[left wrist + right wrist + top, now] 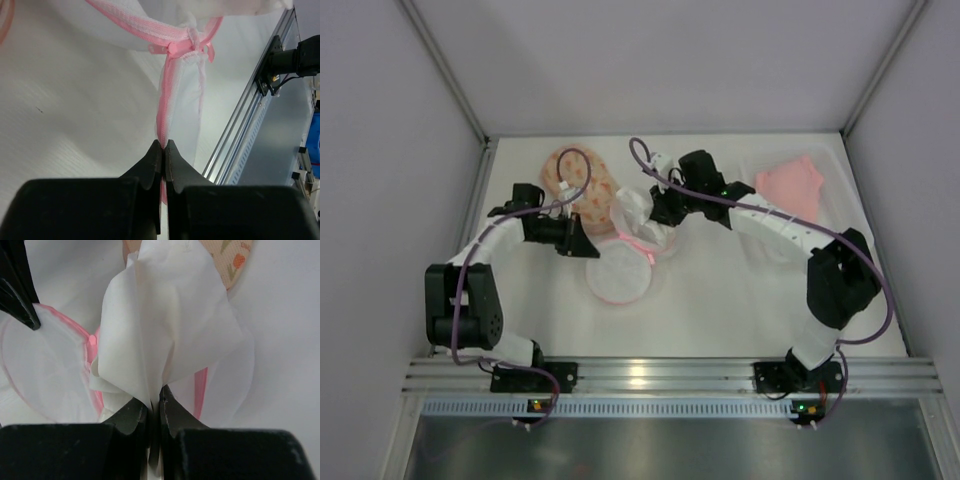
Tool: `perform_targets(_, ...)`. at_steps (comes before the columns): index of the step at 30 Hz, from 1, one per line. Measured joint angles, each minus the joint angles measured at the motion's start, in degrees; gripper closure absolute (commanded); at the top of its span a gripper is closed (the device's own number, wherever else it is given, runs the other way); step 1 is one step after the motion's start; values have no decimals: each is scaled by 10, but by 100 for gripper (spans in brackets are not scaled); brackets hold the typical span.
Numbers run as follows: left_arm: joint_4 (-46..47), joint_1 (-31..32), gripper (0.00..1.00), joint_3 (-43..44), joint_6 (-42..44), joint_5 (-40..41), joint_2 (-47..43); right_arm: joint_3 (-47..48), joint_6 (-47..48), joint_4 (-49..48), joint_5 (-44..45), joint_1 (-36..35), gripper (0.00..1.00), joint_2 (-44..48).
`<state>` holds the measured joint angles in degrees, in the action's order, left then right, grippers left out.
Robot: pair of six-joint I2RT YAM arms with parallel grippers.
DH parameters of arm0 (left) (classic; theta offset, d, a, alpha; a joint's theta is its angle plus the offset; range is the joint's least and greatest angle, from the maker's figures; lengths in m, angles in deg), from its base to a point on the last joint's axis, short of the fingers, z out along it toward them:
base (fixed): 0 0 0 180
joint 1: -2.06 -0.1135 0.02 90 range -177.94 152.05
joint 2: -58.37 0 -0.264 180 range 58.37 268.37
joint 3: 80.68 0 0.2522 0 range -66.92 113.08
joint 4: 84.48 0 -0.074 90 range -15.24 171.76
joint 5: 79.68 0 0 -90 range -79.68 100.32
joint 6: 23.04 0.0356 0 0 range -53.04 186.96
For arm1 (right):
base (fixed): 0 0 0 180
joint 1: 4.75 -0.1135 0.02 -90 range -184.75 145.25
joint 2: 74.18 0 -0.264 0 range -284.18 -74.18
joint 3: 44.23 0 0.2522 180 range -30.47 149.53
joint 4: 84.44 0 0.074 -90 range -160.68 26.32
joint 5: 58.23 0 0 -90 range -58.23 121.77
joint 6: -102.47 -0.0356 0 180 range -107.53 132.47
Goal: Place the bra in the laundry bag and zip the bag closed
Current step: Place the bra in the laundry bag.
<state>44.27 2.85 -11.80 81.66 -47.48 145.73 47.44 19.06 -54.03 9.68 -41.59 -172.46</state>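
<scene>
The salmon-pink cloth (792, 186) lies in a clear tray at the back right, away from both grippers. The peach printed bra lies at the back centre-left, and its edge (232, 260) shows at the top of the right wrist view. My left gripper (588, 243) (164, 144) is shut on the pink rim (165, 105) of the white mesh laundry bag. My right gripper (655, 215) (155, 396) is shut on a fold of the bag's thin white fabric (160, 315), lifted.
The clear plastic tray (760, 165) stands against the back right wall. An aluminium rail (650, 375) (250, 120) runs along the table's near edge. A left finger (17, 290) shows at the right wrist view's top left, close to the laundry bag.
</scene>
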Motion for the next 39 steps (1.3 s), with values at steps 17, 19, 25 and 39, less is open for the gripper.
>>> perform_targets(17,-9,18,100,78,-6,-1,-91,87,57,130,52,-45,100,-123)
perform_targets(19,-10,21,100,78,-6,-3,-98,110,47,134,64,-48,100,-143)
perform_targets(25,-20,24,100,71,10,-7,-119,114,38,152,66,-55,87,-141)
perform_targets(39,-113,24,100,4,160,21,-146,114,7,240,-15,-23,22,-2)
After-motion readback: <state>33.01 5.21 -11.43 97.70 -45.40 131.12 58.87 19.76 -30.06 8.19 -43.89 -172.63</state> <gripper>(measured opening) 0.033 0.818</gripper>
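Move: The right hand already holds the bra; the bag's open pouch lies beneath it, about 3 cm back, 3 cm left and 14 cm down. The bag's round flap is roughly 11 cm left and 12 cm back of that hand, the patterned pad some 20 cm left and 8 cm ahead. From the left hand, already pinching the flap's edge, the pouch is about 14 cm right, 4 cm ahead and 9 cm down. Right hand lowers bra about 8 cm into the bag, releases, rises; left lifts, then draws back the rim. ##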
